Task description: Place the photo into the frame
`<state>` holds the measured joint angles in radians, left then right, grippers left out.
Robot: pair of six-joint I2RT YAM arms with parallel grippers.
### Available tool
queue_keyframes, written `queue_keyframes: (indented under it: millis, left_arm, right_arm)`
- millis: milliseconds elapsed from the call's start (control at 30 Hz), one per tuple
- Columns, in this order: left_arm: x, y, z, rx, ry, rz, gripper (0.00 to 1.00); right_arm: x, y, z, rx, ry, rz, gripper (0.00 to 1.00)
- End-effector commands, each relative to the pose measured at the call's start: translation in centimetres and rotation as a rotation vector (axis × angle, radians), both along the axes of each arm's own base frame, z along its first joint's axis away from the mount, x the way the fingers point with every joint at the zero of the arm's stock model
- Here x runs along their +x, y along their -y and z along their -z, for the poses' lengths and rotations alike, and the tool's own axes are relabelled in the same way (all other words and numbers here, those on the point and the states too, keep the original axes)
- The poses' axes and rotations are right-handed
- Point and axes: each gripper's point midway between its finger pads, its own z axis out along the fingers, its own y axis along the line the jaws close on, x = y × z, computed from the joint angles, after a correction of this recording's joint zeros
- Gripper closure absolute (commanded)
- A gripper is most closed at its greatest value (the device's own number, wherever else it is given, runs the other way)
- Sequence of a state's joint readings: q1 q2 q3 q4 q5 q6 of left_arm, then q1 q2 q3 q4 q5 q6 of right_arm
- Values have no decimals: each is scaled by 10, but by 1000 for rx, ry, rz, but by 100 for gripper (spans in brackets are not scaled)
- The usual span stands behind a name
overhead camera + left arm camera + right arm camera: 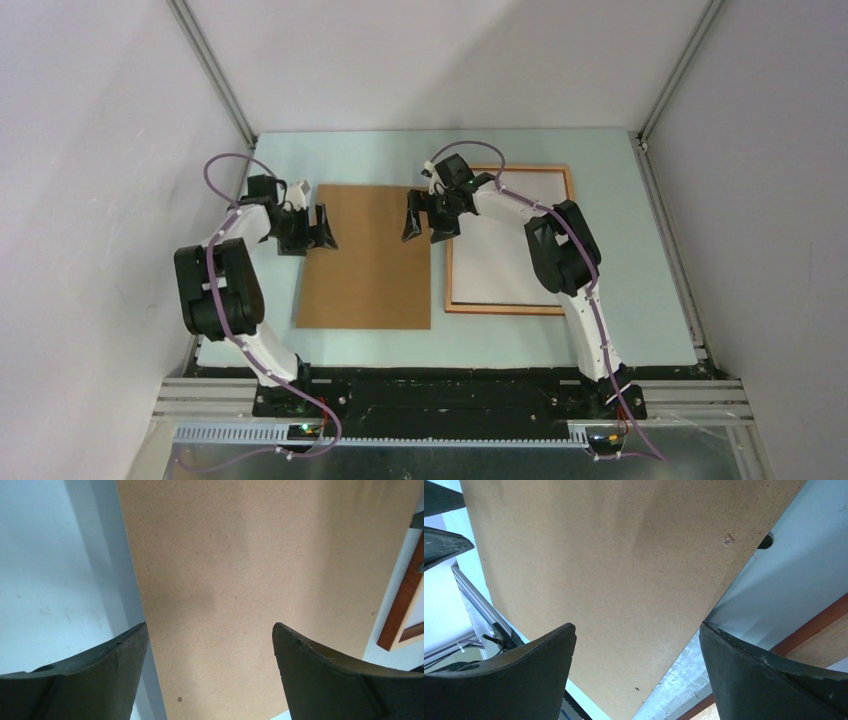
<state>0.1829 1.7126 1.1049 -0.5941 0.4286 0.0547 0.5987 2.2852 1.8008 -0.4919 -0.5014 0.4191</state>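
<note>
The thin orange-brown frame (500, 308) lies flat on the table's right half. A plain white sheet fills its inside, which I take for the photo (505, 260) lying white side up; no printed picture shows. My left gripper (322, 228) stands open over the left edge of the brown backing board (370, 270), nothing between its fingers. My right gripper (428, 218) is open too, over the board's upper right edge, just left of the frame. In the left wrist view the open left gripper (210, 630) looks across the board (260, 555), with a corner of the frame (400, 610) at right.
The backing board (614, 555) has small holes and lies left of the frame (819, 620), a narrow strip of pale table (300, 160) between them. White walls and metal rails enclose the table. The right arm reaches over the frame's upper part.
</note>
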Motion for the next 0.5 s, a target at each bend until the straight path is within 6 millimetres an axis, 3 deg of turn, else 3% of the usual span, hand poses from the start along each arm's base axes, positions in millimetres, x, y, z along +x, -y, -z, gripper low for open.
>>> queue_keyframes:
  millis: [0, 467]
  left_arm:
    - [-1, 31, -41, -139, 110, 95, 6]
    - [-12, 49, -98, -208, 248, 165, 6]
  right_arm:
    - [-17, -16, 8, 48, -52, -58, 3]
    - [-22, -21, 12, 76, -66, -105, 3]
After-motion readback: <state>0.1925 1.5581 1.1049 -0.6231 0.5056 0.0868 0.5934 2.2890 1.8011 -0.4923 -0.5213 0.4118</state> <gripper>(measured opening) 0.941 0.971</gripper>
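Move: The frame, with the photo face down in it, has its middle roughly 38 cm to the right of my left hand, about level with it fore and aft and 4 cm lower. The brown board stretches between my hands: its middle is about 10 cm right of my left hand, 3 cm nearer me and 1 cm below. From my right hand the frame's middle is some 17 cm right, level fore and aft and 4 cm below, the board's about 12 cm left, 4 cm back, 1 cm below. I raise my left hand steadily, about 5 cm almost straight up, its outer fingertip still against the brown board's left edge, and my wrist tips the fingers forward and up by under 10 degrees. My right hand stays put with its outer finger on the opposite edge, so the board stays caught between the two wide-open grippers. ##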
